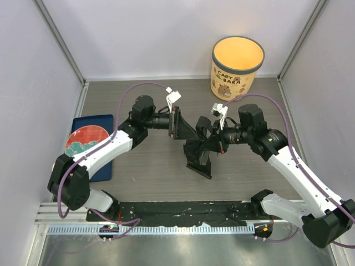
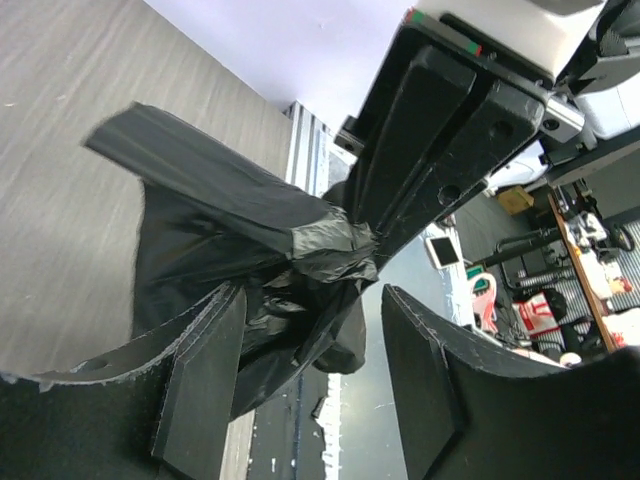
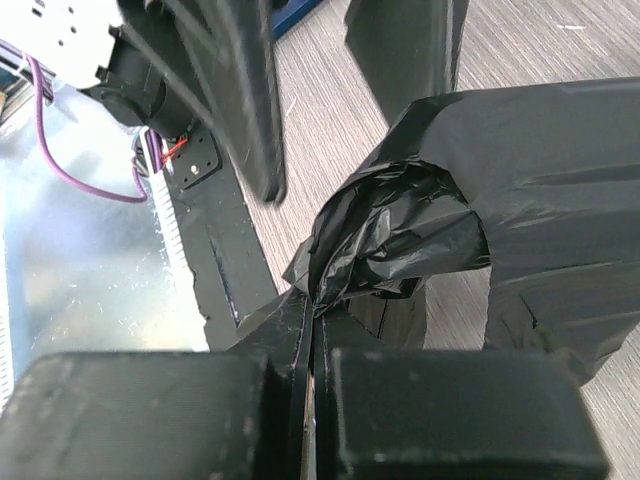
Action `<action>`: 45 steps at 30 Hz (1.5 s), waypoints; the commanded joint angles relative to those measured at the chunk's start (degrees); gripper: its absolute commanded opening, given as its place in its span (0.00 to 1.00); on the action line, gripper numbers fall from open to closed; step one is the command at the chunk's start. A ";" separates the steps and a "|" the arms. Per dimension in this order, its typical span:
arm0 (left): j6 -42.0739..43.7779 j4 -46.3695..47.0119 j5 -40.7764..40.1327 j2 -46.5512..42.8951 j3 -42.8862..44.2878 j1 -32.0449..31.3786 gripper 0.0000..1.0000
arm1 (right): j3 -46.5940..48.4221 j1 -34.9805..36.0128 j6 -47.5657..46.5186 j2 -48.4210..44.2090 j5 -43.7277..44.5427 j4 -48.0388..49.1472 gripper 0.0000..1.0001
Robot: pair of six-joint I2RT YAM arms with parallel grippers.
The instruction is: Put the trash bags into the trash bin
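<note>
A crumpled black trash bag (image 1: 198, 155) hangs between the two arms above the middle of the table, its lower flap clear of the tabletop. My right gripper (image 1: 215, 139) is shut on a bunched part of the trash bag (image 3: 400, 235), with the film pinched between its closed fingertips (image 3: 318, 315). My left gripper (image 1: 178, 124) stands open beside the bag. In the left wrist view the trash bag (image 2: 230, 240) lies against one finger (image 2: 205, 380), with a gap to the other. The cream-yellow trash bin (image 1: 237, 66) stands upright at the back right, apart from both grippers.
A blue tray (image 1: 105, 166) with a red disc lies on the left of the table, under the left arm. A black strip (image 1: 183, 213) runs along the near edge. Grey walls close in the left, right and back sides.
</note>
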 commanded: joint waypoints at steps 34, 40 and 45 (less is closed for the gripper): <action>-3.54 2.63 1.50 6.00 7.90 -3.90 0.36 | -0.64 0.55 2.99 -0.22 0.17 9.63 0.01; -7.59 8.95 3.95 4.69 3.16 -0.57 0.00 | -1.17 0.56 2.81 -2.34 0.00 8.49 0.01; 0.57 2.11 8.17 1.70 2.02 3.30 0.00 | 0.58 0.55 -1.31 -6.38 -1.32 0.24 0.01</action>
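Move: My left fingers stand open beside the trash bag's bunched neck, which lies about 3 cm to their right, 1 cm back and nearly level. The bag's loose flap sticks out some 5 cm ahead and 3 cm right of my left hand; the bag body hangs roughly 12 cm below it, 2 cm back and 2 cm right. My right hand already pinches the neck, whose middle is about 1 cm to its left at the same height and no distance ahead. I ease my left hand about 3 cm right and 1 cm back, onto the bunched neck beside my right fingertips. I half close, reopen while rising some 1.5 cm, then shut the fingers and pinch the plastic, and begin drawing back left by about 1.5 cm. My right hand keeps its pinch, drifting about a centimetre forward and left. ##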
